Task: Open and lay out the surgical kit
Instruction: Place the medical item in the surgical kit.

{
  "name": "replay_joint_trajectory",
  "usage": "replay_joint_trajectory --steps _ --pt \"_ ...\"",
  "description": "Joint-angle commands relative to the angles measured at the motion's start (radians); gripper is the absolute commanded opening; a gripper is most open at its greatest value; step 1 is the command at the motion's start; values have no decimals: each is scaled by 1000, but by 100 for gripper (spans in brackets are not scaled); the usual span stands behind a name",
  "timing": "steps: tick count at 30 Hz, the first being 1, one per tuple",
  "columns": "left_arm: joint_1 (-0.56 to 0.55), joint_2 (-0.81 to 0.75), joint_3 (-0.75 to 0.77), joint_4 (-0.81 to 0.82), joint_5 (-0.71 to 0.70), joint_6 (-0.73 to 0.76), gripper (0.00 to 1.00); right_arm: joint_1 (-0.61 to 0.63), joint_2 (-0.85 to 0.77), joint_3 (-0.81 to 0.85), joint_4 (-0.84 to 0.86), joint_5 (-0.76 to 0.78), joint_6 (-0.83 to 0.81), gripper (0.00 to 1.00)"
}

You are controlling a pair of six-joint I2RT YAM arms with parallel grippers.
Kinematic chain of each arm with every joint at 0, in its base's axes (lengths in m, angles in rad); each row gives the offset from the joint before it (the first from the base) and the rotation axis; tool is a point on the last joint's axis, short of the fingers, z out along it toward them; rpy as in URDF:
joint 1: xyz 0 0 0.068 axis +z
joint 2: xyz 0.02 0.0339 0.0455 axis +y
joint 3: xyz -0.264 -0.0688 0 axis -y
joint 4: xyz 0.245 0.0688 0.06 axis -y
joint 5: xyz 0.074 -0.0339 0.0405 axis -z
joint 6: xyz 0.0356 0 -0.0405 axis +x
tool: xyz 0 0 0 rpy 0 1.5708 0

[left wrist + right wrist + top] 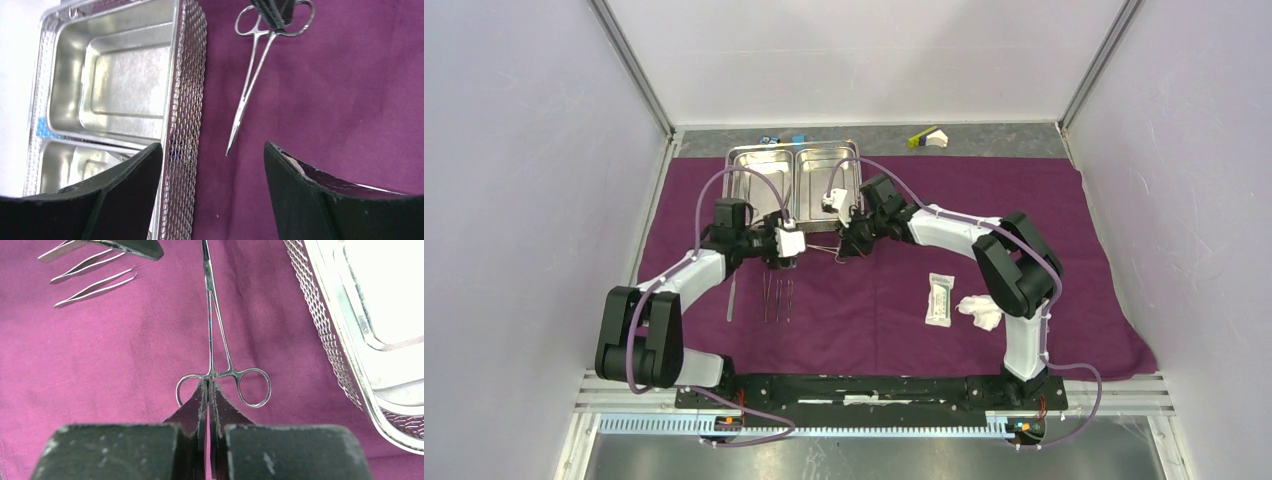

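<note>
The dark purple cloth (884, 300) lies spread over the table. At its back edge stands the two-compartment steel tray (736, 172), whose mesh wall (187, 75) shows in the left wrist view. My right gripper (207, 385) is shut on the ring-handled forceps (215, 335), pinching them between the two rings, and they are held up above the cloth. My left gripper (213, 150) is open just short of the forceps' tip (231, 147), with bare cloth between its fingers and the tray wall beside it. Several slim tweezers (776, 295) lie side by side near the front left.
A white packet (939, 298) and white gauze (980, 311) lie on the cloth to the right. Behind the cloth, on a grey strip, are a small blue block (797, 138) and a yellow-green and white piece (927, 137). Enclosure walls stand on three sides.
</note>
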Motion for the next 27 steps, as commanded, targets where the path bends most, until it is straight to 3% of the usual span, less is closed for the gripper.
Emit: replay_joint_trajectory --steps 1,7,16,27 --pt "-17 -30 0 -86 87 335 80 -7 -32 11 40 -49 31 0" --pt "-92 -14 -3 -102 24 497 80 -10 -28 10 49 -71 55 0" --pt "-192 14 -43 -2 -91 585 75 -13 -33 9 54 -90 66 0" --pt "-243 52 -106 192 -227 641 54 -16 -36 -2 58 -116 77 0"
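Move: The clamp (medical item) hangs by its ring end from the right gripper; its middle lies about 7 cm right, 2 cm back and 4 cm below the wide-open left hand. From the right hand, that middle is roughly 5 cm left, 1 cm ahead and 2 cm lower. The tray's middle stands some 11 cm ahead of the left hand, 2 cm right and 6 cm down; the tweezers row lies about 12 cm straight back and 8 cm down. Bring the left gripper about 5 cm to the right and 2 cm back to the clamp's shank, rolling it some 40 degrees clockwise as seen looking along its fingers, then sink about 3 cm so the shank comes between the fingers. Close them partway over the last part. Keep the right fingers shut on the ring end, easing up and back about 1 cm. ##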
